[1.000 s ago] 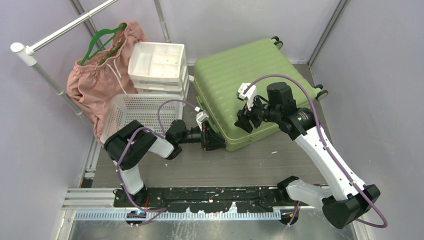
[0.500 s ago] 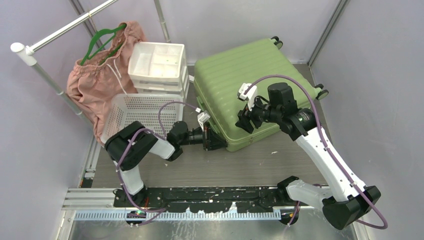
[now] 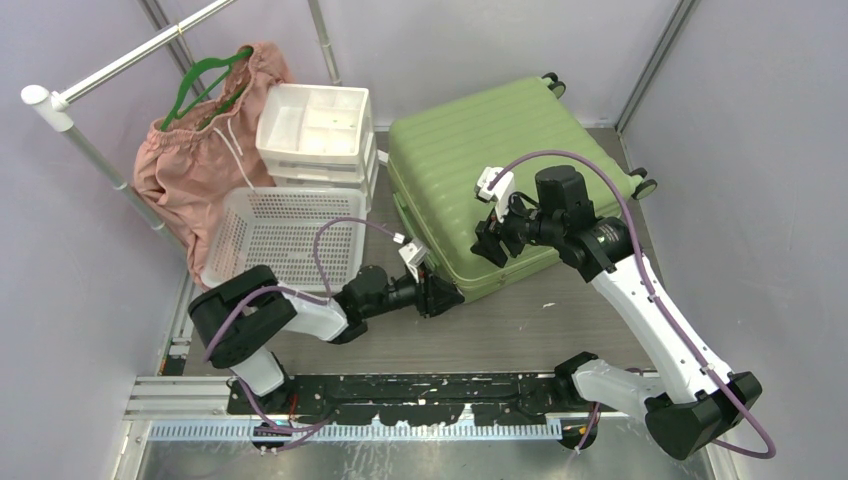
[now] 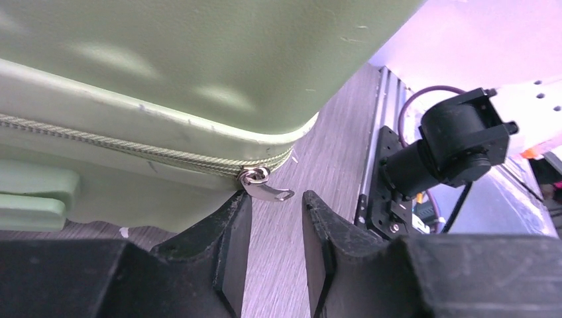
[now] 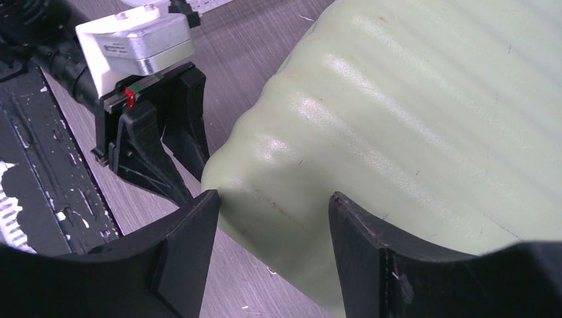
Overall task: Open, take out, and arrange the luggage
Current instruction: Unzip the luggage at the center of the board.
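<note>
The light-green ribbed luggage (image 3: 480,160) lies flat and zipped shut at the back right of the table. My left gripper (image 3: 447,297) is low at its near-left corner. In the left wrist view, the jaws of that gripper (image 4: 277,202) stand apart with the silver zip pull between their tips. The silver zip pull (image 4: 266,191) hangs at the corner of the shell (image 4: 166,59). My right gripper (image 3: 483,243) hovers open over the lid near the same corner. Its wrist view shows the ribbed shell (image 5: 411,99) below the open jaws.
A white perforated basket (image 3: 285,235) stands left of the luggage, with a white drawer unit (image 3: 315,130) behind it. A pink garment (image 3: 195,160) hangs on a green hanger from the rail (image 3: 120,65). Walls close in the back and sides.
My left gripper has turned a little at the suitcase's near-left corner. The right arm has stayed still.
</note>
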`<state>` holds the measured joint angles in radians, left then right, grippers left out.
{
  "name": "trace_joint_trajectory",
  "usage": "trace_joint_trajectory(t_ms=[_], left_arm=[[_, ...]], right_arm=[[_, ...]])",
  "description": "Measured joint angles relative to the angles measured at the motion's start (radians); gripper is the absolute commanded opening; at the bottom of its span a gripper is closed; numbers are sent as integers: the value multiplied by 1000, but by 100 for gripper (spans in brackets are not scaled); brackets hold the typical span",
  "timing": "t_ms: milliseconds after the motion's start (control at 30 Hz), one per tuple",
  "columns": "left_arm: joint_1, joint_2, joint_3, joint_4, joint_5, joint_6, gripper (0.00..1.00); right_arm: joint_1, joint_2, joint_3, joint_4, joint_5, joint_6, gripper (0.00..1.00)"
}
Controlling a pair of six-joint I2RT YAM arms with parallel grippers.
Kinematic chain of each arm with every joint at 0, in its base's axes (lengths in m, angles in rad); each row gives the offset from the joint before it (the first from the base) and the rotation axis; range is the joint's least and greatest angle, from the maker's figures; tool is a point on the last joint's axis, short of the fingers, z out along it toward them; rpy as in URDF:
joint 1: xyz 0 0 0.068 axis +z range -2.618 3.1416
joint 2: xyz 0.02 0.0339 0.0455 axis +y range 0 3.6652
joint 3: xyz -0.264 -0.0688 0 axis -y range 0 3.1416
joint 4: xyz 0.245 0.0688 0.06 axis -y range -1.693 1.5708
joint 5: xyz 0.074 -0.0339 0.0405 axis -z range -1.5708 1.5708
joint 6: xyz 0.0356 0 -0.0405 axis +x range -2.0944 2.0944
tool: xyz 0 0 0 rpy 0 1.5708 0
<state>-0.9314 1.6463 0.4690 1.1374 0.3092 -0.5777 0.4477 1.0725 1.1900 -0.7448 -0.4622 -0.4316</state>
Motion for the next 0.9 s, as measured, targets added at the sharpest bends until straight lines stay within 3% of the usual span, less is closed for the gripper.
trace_joint_trajectory(t_ms=[333,500,767,900], left_arm=[[-85,-83,20,-174,-233,5,31],[-96,-113,25,-246,-363,-25,21],[-113,-129,26,-275,-414,-56,1],[-116,-129,26,-277,-420,-54,0]], right_arm=[[0,-6,-5,3,0,-3,66],[0,-6,-6,3,0,-4,66],[0,-13,-13,5,0,-8,66],[0,-15,-15,8,0,-8,66]])
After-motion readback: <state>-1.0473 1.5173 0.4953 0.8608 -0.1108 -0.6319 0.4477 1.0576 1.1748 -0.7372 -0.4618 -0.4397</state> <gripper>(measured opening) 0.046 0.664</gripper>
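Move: The luggage's zip pull hangs at its near corner, only about 1 cm forward of the left hand's half-open fingers and at their height. The luggage handle is some 13 cm forward, 9 cm left and slightly lower; the luggage's middle is about 20 cm forward and 11 cm right, roughly level in height. From the idle right hand, the pull lies about 7 cm back, 3 cm left and 12 cm below. The small metal zip pull is pinched by the left hand: still pointing mainly to the right, the hand first swivels counter-clockwise nearly in place, then shifts about 2 cm forward and 1 cm left, around 20 degrees of turn in all. Staying there, its fingers close from about a third open to nearly shut on the pull's tab. ##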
